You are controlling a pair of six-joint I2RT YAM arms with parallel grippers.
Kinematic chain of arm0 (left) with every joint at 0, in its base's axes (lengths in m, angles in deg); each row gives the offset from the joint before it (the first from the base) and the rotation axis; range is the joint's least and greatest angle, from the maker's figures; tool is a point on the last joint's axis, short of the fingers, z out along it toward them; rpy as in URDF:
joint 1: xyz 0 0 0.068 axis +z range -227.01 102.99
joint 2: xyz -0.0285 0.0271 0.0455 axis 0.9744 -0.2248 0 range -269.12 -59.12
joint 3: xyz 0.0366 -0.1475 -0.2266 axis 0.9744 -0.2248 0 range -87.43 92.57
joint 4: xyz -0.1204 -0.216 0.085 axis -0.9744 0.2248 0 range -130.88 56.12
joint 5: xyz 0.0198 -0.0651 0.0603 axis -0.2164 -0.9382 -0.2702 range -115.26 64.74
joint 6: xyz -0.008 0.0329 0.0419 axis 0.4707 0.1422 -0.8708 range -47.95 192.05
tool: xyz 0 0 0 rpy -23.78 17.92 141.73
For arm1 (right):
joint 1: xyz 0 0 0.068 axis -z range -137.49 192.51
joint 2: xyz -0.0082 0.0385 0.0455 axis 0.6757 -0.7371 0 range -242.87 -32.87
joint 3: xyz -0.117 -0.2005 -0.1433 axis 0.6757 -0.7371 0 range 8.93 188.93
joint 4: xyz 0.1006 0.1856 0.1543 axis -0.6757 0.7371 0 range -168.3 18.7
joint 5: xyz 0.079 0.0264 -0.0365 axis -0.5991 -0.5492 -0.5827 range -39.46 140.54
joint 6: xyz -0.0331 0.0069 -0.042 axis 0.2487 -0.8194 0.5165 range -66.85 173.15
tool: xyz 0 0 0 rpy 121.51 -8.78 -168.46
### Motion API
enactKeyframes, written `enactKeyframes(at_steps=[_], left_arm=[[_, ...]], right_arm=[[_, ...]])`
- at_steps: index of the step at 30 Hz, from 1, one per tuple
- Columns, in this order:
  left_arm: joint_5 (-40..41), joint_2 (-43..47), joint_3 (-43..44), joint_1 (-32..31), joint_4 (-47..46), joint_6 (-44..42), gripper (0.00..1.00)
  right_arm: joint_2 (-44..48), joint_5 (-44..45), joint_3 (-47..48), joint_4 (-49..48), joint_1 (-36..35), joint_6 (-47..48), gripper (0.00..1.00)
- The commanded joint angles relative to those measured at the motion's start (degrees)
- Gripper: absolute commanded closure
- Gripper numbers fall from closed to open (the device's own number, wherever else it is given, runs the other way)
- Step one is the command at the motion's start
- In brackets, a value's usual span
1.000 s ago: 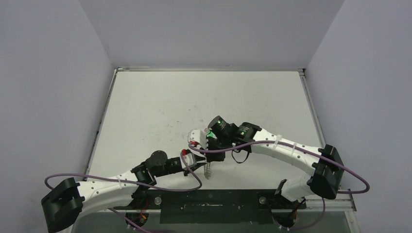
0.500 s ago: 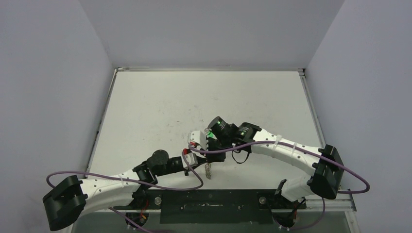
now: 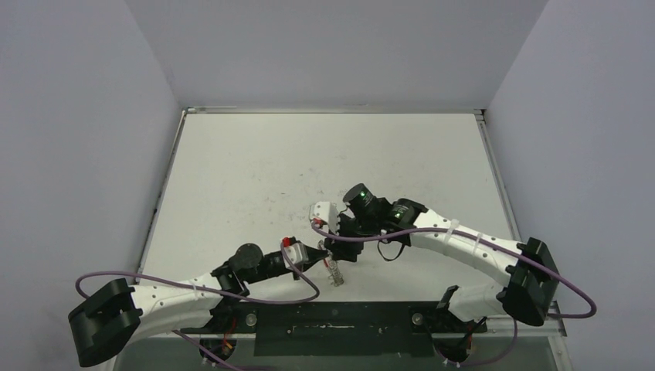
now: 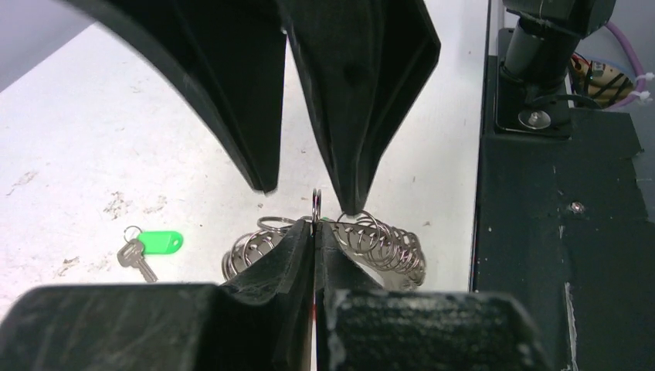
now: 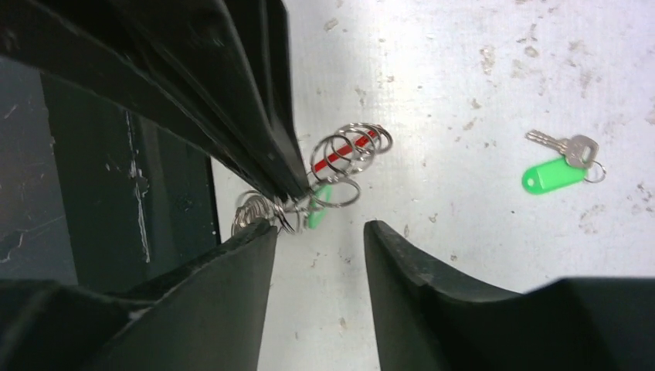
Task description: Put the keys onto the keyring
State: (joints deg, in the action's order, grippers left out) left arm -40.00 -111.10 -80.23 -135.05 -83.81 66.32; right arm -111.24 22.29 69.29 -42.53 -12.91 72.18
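Observation:
My left gripper (image 4: pixel 315 226) is shut on one thin loop of the keyring (image 4: pixel 386 243), a coil of silver rings that hangs to both sides of its fingertips. In the right wrist view the keyring (image 5: pixel 347 151) shows its red segment, and a green tag (image 5: pixel 318 205) hangs among the rings. My right gripper (image 5: pixel 318 226) is open, its left finger touching the rings and nothing held between the fingers. Another of the keys (image 5: pixel 552 174), silver with a green tag, lies loose on the table; the left wrist view shows this key (image 4: pixel 154 246) too. From above, the keyring (image 3: pixel 334 272) dangles between both grippers.
A black base plate (image 3: pixel 332 325) runs along the near table edge, close under the keyring. Purple cables (image 3: pixel 255 297) loop along both arms. Grey walls enclose the white table (image 3: pixel 309 154) on three sides.
My right gripper has opened and drawn back to the right. My left gripper has closed fully on the keyring and shifted slightly; the ring now hangs from it.

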Motion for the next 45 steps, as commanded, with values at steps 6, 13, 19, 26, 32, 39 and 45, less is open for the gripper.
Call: enactKeyframes(at_steps=[6,13,19,26,32,39,45], left_arm=[[1.99,0.26,-2.01,-0.19,-13.90,2.35,1.00],[1.99,2.59,-2.76,-0.20,-13.22,2.38,1.00],[2.57,8.51,-2.87,-0.15,-6.63,1.53,1.00],[4.22,18.09,-2.25,-0.14,4.98,-0.61,1.00],[7.33,25.90,-0.10,-0.15,18.83,-3.32,1.00],[10.42,28.33,4.72,-0.14,34.18,-5.62,1.00],[10.77,21.49,6.48,-0.14,34.57,-5.15,1.00]], right_arm=[[14.96,-6.76,-9.48,-16.55,8.36,-4.33,0.43],[20.55,-7.19,-14.39,-22.90,9.66,-6.36,0.34],[22.22,-5.30,-15.67,-24.16,11.01,-7.50,0.29],[26.98,3.77,-18.26,-26.74,11.46,-9.28,0.10],[32.16,18.01,-22.38,-31.44,11.65,-16.37,0.00],[35.29,32.06,-24.85,-32.52,12.43,-28.58,0.00],[35.64,33.68,-24.78,-29.94,12.69,-29.14,0.00]])
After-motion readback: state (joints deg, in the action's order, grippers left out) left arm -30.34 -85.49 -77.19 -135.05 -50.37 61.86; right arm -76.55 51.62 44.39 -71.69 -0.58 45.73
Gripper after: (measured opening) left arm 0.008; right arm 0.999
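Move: The loose key with its green tag lies flat on the table about 18 cm ahead of the right hand, 1 cm to its left and some 14 cm below. The keyring, held by the left fingers, hangs with its middle roughly 2 cm back from the right hand, level with it sideways and 5 cm below. From the left hand, the loose key is also about 18 cm ahead, straight out sideways and 14 cm below. The keyring stays pinched in the shut left fingers, which lift it about 4.5 cm, then sink nearly all the way back while carrying it some 5 cm left. The right hand, already part open, withdraws from it forward, right and up, about 10 cm forward, opening fully, turning clockwise and raising its fingertips towards level. ##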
